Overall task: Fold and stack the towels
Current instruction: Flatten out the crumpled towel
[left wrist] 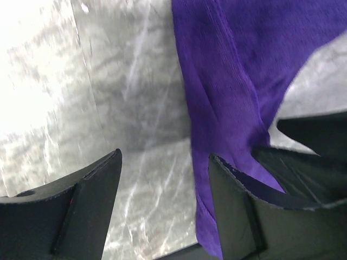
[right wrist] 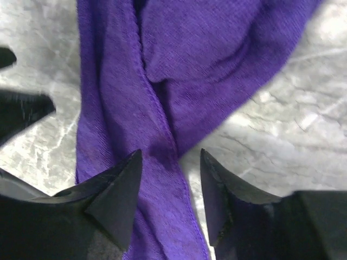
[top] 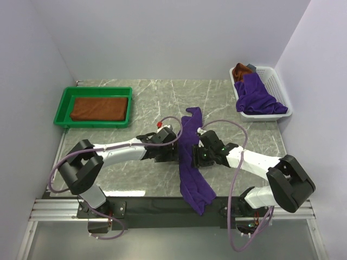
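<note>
A deep purple towel [top: 191, 179] lies bunched into a long strip down the middle of the marble table, its near end hanging over the front edge. My left gripper [top: 174, 150] stands at the strip's left side and my right gripper [top: 200, 151] at its right side. In the left wrist view the left gripper [left wrist: 164, 157] is open over bare marble, and the towel [left wrist: 227, 81] runs along its right finger [left wrist: 238, 206]. The right gripper [right wrist: 171, 154] is open astride a narrow fold of the towel [right wrist: 162, 65], with marble showing beside the right finger.
A green tray [top: 65, 105] at the back left holds a folded rust-brown towel [top: 100, 108]. A white basket [top: 277, 86] at the back right holds a crumpled purple towel [top: 257, 97], a brown one [top: 241, 69] and a small grey item [top: 251, 66].
</note>
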### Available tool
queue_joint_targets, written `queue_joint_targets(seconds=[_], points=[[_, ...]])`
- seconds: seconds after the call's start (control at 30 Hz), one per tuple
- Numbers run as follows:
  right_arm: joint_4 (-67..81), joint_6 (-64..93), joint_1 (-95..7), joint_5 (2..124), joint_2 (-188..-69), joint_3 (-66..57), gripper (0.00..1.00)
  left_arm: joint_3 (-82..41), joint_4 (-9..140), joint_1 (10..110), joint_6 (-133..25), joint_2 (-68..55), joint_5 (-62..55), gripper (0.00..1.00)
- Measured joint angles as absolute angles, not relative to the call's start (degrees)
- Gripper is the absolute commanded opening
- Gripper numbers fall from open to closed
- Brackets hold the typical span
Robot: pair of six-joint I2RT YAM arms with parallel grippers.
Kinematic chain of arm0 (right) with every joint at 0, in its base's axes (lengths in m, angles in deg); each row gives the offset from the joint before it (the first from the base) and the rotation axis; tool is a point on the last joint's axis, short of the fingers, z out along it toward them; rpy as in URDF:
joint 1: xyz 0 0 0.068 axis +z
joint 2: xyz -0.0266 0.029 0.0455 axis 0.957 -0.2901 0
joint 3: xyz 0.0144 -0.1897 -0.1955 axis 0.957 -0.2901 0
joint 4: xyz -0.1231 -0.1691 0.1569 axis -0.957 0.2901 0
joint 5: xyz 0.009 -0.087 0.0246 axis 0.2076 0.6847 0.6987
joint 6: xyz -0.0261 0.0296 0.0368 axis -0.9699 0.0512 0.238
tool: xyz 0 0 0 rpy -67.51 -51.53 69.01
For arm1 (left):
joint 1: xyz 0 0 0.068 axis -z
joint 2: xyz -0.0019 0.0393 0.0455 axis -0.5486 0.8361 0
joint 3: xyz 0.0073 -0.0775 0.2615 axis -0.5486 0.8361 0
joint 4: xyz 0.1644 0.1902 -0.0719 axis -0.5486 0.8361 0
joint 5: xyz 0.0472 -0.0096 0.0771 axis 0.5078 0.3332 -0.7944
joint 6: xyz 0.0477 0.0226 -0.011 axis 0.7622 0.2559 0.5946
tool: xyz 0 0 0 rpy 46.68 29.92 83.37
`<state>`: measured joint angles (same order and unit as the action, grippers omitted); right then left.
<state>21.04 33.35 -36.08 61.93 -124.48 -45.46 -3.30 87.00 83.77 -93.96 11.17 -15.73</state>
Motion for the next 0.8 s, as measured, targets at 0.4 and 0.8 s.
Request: queue_joint_targets(seconds=[0.4, 0.8], points=[[21.5, 32.0, -35.0, 59.1, -126.3, -44.4, 0.4, -0.6, 86.4, 85.8, -96.2, 7.9, -15.5, 0.71], [25.0, 32.1, -34.6, 62.2, -124.5, -42.4, 0.0, 0.2, 86.1, 88.8, -97.1, 7.9, -14.0, 0.71]])
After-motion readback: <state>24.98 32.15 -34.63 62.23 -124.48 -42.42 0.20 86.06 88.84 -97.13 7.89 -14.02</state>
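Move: The crumpled purple towel's right hem lies almost between the right fingers, about 1 cm back, 1 cm left and 1 cm below. The towel's near end hangs off the table some 20 cm back and 2 cm to the right of that hand; its far end is about 20 cm ahead and 1 cm left. From the left hand, the nearer stretch of the towel's left edge lies roughly 4 cm back, 3 cm right and 3 cm below. Ease the right gripper about 1 cm back and left onto the towel's right hem, settling slightly, then shut the fingers to pinch the hem and start lifting it, about 1.5 cm. Meanwhile bring the left gripper some 4 cm back along the towel's left edge, drifting slightly right, fingers staying open and pointing down. ##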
